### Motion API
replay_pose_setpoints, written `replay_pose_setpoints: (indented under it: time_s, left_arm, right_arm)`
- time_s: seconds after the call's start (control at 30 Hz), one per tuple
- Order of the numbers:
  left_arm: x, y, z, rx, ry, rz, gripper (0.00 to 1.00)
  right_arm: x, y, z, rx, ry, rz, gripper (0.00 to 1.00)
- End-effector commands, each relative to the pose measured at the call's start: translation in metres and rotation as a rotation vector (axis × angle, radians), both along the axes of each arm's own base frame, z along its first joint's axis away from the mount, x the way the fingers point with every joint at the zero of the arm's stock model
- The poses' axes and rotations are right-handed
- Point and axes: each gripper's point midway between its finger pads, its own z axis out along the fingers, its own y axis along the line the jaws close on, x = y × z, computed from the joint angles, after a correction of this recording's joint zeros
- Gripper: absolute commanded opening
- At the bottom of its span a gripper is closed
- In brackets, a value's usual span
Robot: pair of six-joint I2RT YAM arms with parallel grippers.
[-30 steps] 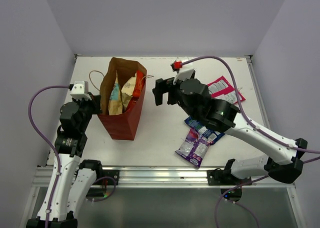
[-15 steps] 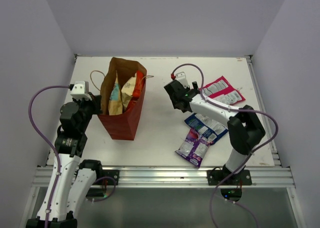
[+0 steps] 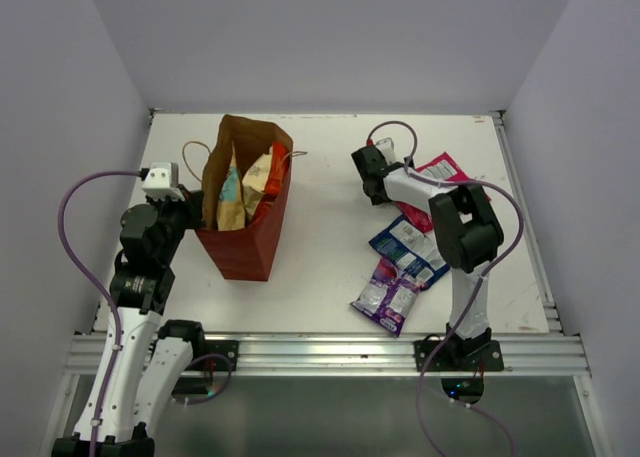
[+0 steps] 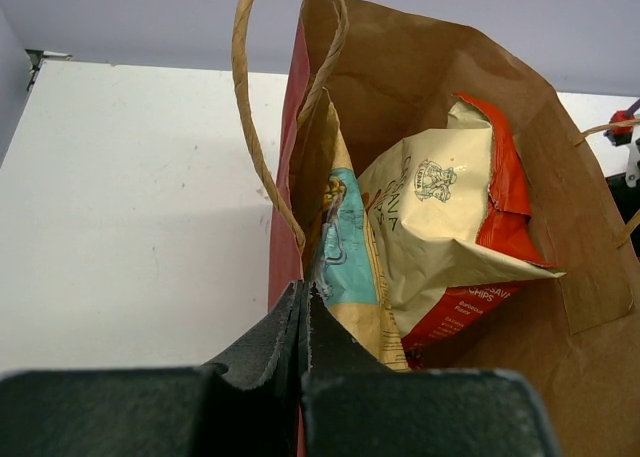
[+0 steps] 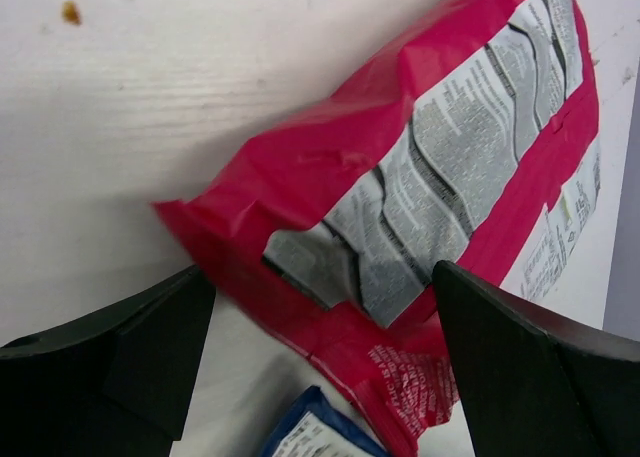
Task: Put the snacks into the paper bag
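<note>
The paper bag point(image 3: 245, 252) stands open at the left, red outside and brown inside point(image 4: 420, 67). A tan-brown packet point(image 4: 345, 247) and a large orange-red packet point(image 4: 450, 217) stand inside it. My left gripper point(image 3: 192, 209) is shut on the bag's left rim point(image 4: 303, 312). My right gripper point(image 3: 372, 180) is open and low over the near corner of the pink-magenta packet point(image 5: 400, 207), which lies flat on the table point(image 3: 445, 182). The blue-white packet point(image 3: 405, 247) and the purple-silver packet point(image 3: 388, 295) lie nearer the front. The small red triangular packet is out of view.
The white table point(image 3: 320, 257) ends at walls on the left, back and right. A metal rail point(image 3: 320, 352) runs along the front edge. The bag's cord handles point(image 4: 250, 107) stick up by my left gripper. A corner of the blue-white packet point(image 5: 310, 437) lies just below the pink one.
My right arm has swung right from beside the bag and come down over the pink-magenta packet's corner, jaws open. The left arm and the bag have not moved.
</note>
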Motion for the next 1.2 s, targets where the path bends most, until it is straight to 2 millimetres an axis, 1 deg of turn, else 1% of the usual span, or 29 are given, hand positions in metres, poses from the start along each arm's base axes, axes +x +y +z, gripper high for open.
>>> replay_pose_setpoints:
  time_s: [0.0, 0.03, 0.07, 0.1, 0.13, 0.17, 0.2, 0.23, 0.27, 0.3, 0.37, 0.47, 0.5, 0.57, 0.6, 0.63, 0.67, 0.7, 0.73, 0.83, 0.87, 0.9, 0.93, 1.0, 1.03, 1.07, 1.1, 1.13, 1.17]
  left_arm:
    - [0.002, -0.004, 0.007, 0.010, -0.036, -0.023, 0.00]
    - [0.002, -0.003, 0.007, 0.013, -0.035, -0.020, 0.00]
    - [0.003, -0.003, 0.006, 0.011, -0.033, -0.019, 0.00]
    - [0.003, -0.003, 0.006, 0.011, -0.032, -0.019, 0.00]
    - [0.003, -0.003, 0.006, 0.013, -0.032, -0.017, 0.00]
    - [0.003, -0.003, 0.005, 0.012, -0.030, -0.017, 0.00]
    - [0.003, -0.003, 0.006, 0.012, -0.032, -0.016, 0.00]
    - [0.003, -0.003, 0.005, 0.012, -0.030, -0.016, 0.00]
    - [0.003, -0.003, 0.006, 0.012, -0.032, -0.015, 0.00]
    - [0.003, -0.002, 0.006, 0.013, -0.032, -0.016, 0.00]
    - [0.003, -0.003, 0.006, 0.012, -0.032, -0.015, 0.00]
    - [0.002, -0.003, 0.006, 0.012, -0.035, -0.015, 0.00]
    - [0.002, -0.002, 0.006, 0.012, -0.035, -0.014, 0.00]
    - [0.002, -0.002, 0.007, 0.012, -0.038, -0.012, 0.00]
    - [0.002, -0.002, 0.007, 0.013, -0.036, -0.013, 0.00]
    - [0.002, -0.002, 0.008, 0.012, -0.041, -0.012, 0.00]
    - [0.001, -0.002, 0.008, 0.012, -0.039, -0.014, 0.00]
    - [0.002, -0.002, 0.007, 0.012, -0.039, -0.012, 0.00]
    - [0.001, -0.002, 0.007, 0.013, -0.039, -0.014, 0.00]
    - [0.002, -0.002, 0.008, 0.010, -0.042, -0.011, 0.00]
    - [0.001, -0.002, 0.008, 0.012, -0.041, -0.012, 0.00]
    - [0.001, -0.002, 0.008, 0.010, -0.042, -0.012, 0.00]
    - [0.001, -0.002, 0.008, 0.012, -0.041, -0.011, 0.00]
    - [0.001, -0.002, 0.008, 0.012, -0.041, -0.011, 0.00]
    - [0.001, -0.002, 0.008, 0.010, -0.041, -0.011, 0.00]
    - [0.001, -0.002, 0.008, 0.012, -0.041, -0.011, 0.00]
    - [0.001, -0.001, 0.008, 0.011, -0.041, -0.009, 0.00]
    - [0.001, -0.001, 0.008, 0.011, -0.041, -0.009, 0.00]
    - [0.002, -0.002, 0.007, 0.009, -0.039, -0.009, 0.00]
  right_arm:
    - [0.024, -0.006, 0.014, 0.010, -0.065, -0.015, 0.92]
    - [0.025, -0.012, 0.012, 0.008, -0.057, -0.023, 0.87]
    - [0.026, -0.013, 0.008, 0.010, -0.043, -0.019, 0.68]
    - [0.026, -0.017, 0.006, 0.008, -0.036, -0.025, 0.58]
    - [0.026, -0.019, 0.005, 0.007, -0.033, -0.027, 0.44]
    - [0.024, -0.020, 0.002, 0.014, -0.022, -0.024, 0.36]
    - [0.024, -0.022, 0.001, 0.018, -0.018, -0.027, 0.25]
    - [0.022, -0.024, -0.001, 0.014, -0.009, -0.026, 0.18]
    - [0.023, -0.025, 0.002, 0.015, -0.013, -0.025, 0.10]
    - [0.022, -0.025, 0.004, 0.011, -0.013, -0.026, 0.00]
    - [0.019, -0.026, 0.011, 0.011, -0.016, -0.022, 0.00]
    - [0.017, -0.022, 0.037, 0.057, -0.051, 0.002, 0.00]
    - [0.014, -0.020, 0.060, 0.088, -0.080, 0.014, 0.00]
    - [0.013, -0.018, 0.090, 0.130, -0.131, 0.026, 0.00]
    - [0.007, -0.018, 0.126, 0.169, -0.194, 0.037, 0.00]
    - [0.005, -0.015, 0.143, 0.199, -0.222, 0.052, 0.00]
    - [0.003, -0.015, 0.170, 0.229, -0.277, 0.059, 0.00]
    - [-0.005, -0.017, 0.202, 0.263, -0.336, 0.070, 0.00]
    - [-0.008, -0.013, 0.233, 0.314, -0.395, 0.092, 0.00]
    - [-0.022, -0.003, 0.294, 0.442, -0.507, 0.149, 0.00]
    - [-0.025, 0.011, 0.324, 0.526, -0.550, 0.217, 0.00]
    - [-0.028, 0.019, 0.339, 0.572, -0.572, 0.248, 0.00]
    - [-0.030, 0.026, 0.370, 0.634, -0.629, 0.276, 0.00]
    - [-0.037, 0.050, 0.396, 0.725, -0.650, 0.373, 0.00]
    - [-0.042, 0.056, 0.428, 0.769, -0.715, 0.408, 0.00]
    - [-0.041, 0.064, 0.439, 0.786, -0.729, 0.433, 0.00]
    - [-0.047, 0.077, 0.454, 0.817, -0.751, 0.481, 0.00]
    - [-0.054, 0.081, 0.482, 0.841, -0.808, 0.510, 0.00]
    - [-0.052, 0.090, 0.489, 0.859, -0.816, 0.531, 0.00]
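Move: The pink snack bag's near-left end lies between the right hand's open fingers; its middle is about 5 cm ahead, 7 cm to the right and 2 cm below. The blue snack bag lies some 13 cm back, neither left nor right, and the purple one about 25 cm back and 6 cm to the left, both roughly 2 cm lower. From the left hand, the pink bag is about 20 cm ahead, 53 cm to the right and 24 cm below. The right fingers shut on the near-left end of the pink snack bag as the hand slides some 3 cm right and slightly forward, low over the table. Keeping that pinch, it lifts steeply and fast, about 45 cm, easing back and to the left late in the rise while the wrist swings up from its downward slant until the fingers point forward, nearly level. ##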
